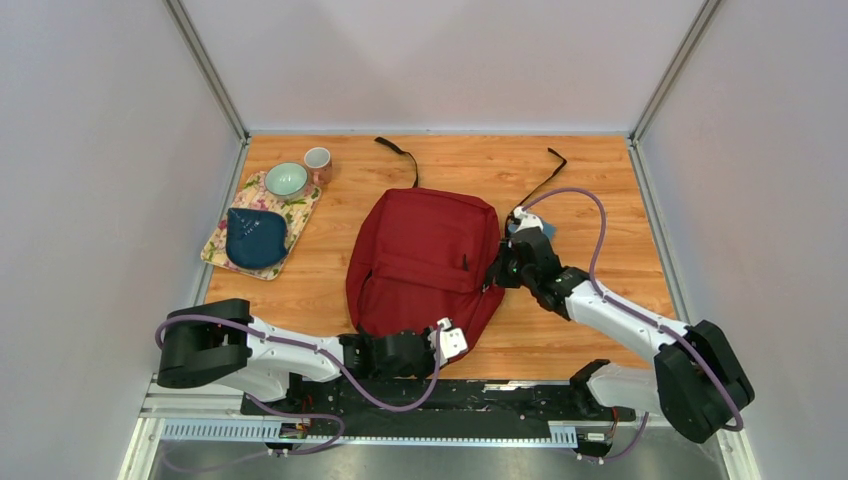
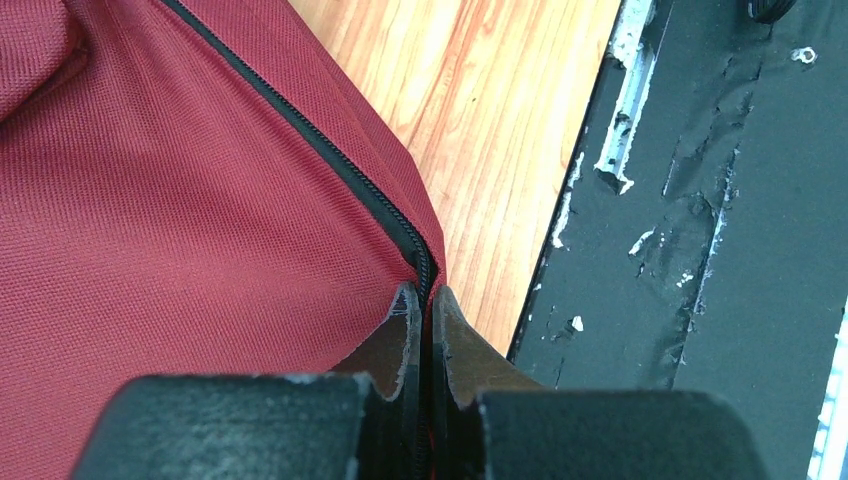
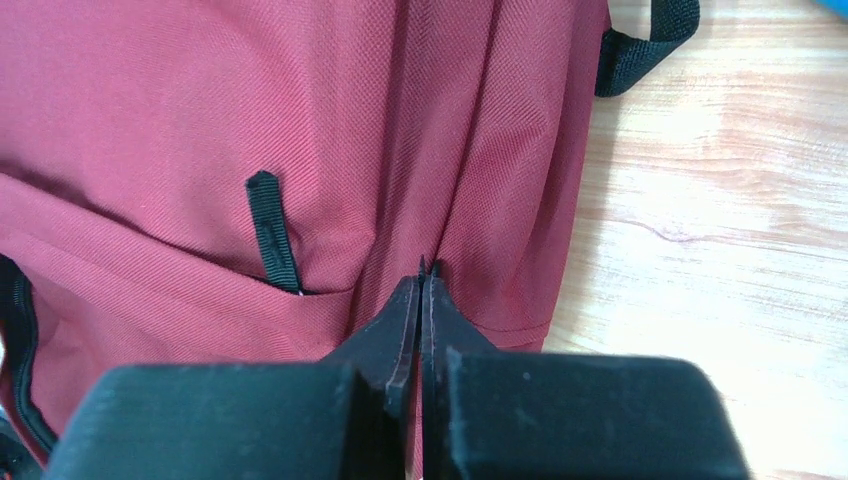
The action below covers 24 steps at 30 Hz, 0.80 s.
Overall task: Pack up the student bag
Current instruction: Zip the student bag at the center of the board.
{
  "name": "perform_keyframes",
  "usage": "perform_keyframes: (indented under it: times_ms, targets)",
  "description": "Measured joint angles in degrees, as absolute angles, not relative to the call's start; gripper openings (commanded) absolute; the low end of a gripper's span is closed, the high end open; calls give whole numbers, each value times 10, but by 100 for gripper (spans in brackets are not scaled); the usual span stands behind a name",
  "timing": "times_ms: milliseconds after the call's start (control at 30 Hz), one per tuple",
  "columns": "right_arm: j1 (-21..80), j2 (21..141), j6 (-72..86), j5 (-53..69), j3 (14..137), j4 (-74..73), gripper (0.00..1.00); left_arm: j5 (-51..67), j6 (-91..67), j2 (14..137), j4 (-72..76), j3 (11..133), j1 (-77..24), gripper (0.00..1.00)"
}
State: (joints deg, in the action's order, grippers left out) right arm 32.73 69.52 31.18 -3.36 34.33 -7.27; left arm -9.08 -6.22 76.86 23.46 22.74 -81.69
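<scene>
The student bag (image 1: 425, 255), a dark red backpack, lies flat in the middle of the wooden table. My left gripper (image 1: 458, 343) is at its near right corner, shut on the black zipper edge (image 2: 330, 160); in the left wrist view the zipper runs straight between my fingertips (image 2: 405, 305). My right gripper (image 1: 496, 272) is against the bag's right side, shut on a fold of red fabric (image 3: 470, 190), where the creases meet at the tips. A black zipper pull (image 3: 272, 235) hangs at the front pocket, left of those tips.
At the far left, a flowered tray (image 1: 300, 212) holds a green bowl (image 1: 286, 180) and a dark blue pouch (image 1: 256, 237), with a cup (image 1: 318, 162) beside it. Black straps (image 1: 398, 152) trail behind the bag. A teal-blue item (image 1: 548, 230) peeks out behind the right wrist. The black base rail (image 2: 690, 200) lies close to my left gripper.
</scene>
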Motion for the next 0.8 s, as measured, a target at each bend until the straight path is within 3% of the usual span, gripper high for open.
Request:
perform_keyframes:
  times_ms: [233, 400, 500, 533, 567, 600, 633, 700, 767, 800]
  targets:
    - [321, 675, 312, -22, 343, -79, 0, -90, -54, 772, 231, 238, -817, 0]
    - [313, 649, 315, -43, 343, -88, 0, -63, -31, 820, 203, 325, -818, 0]
    - [305, 623, 317, -60, 343, -108, 13, -41, -32, 839, 216, 361, -818, 0]
    - [303, 617, 318, -64, 343, -114, 26, -35, -34, 839, 222, 360, -818, 2]
    - [300, 613, 320, -69, 343, -120, 34, -30, -36, 839, 227, 359, -818, 7]
    - [296, 611, 323, -72, 343, -125, 42, -28, -39, 839, 231, 356, -818, 23]
    - [292, 609, 325, -75, 341, -128, 54, -26, -42, 839, 232, 352, -819, 30]
    - [280, 606, 331, -78, 335, -138, 60, -26, -51, 839, 227, 343, -821, 45]
    - [270, 599, 337, -79, 324, -146, 62, -33, -62, 834, 210, 337, -823, 54]
    - [267, 593, 340, -77, 317, -150, 62, -39, -67, 828, 200, 334, -824, 64]
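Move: The right hand still pinches the zip pull, right at its fingertips. The front pocket pull lies about 4 cm ahead and 4 cm to the left of it; the blue wallet is some 12 cm ahead and 8 cm to its right, roughly 7 cm lower. The left hand still pinches the bag's near edge at the zip, and from it the zip pull lies about 15 cm ahead, 5 cm right and 3 cm higher. Left hand tugs the edge some 6 cm right and up, right hand moves 5 cm right, both release. ##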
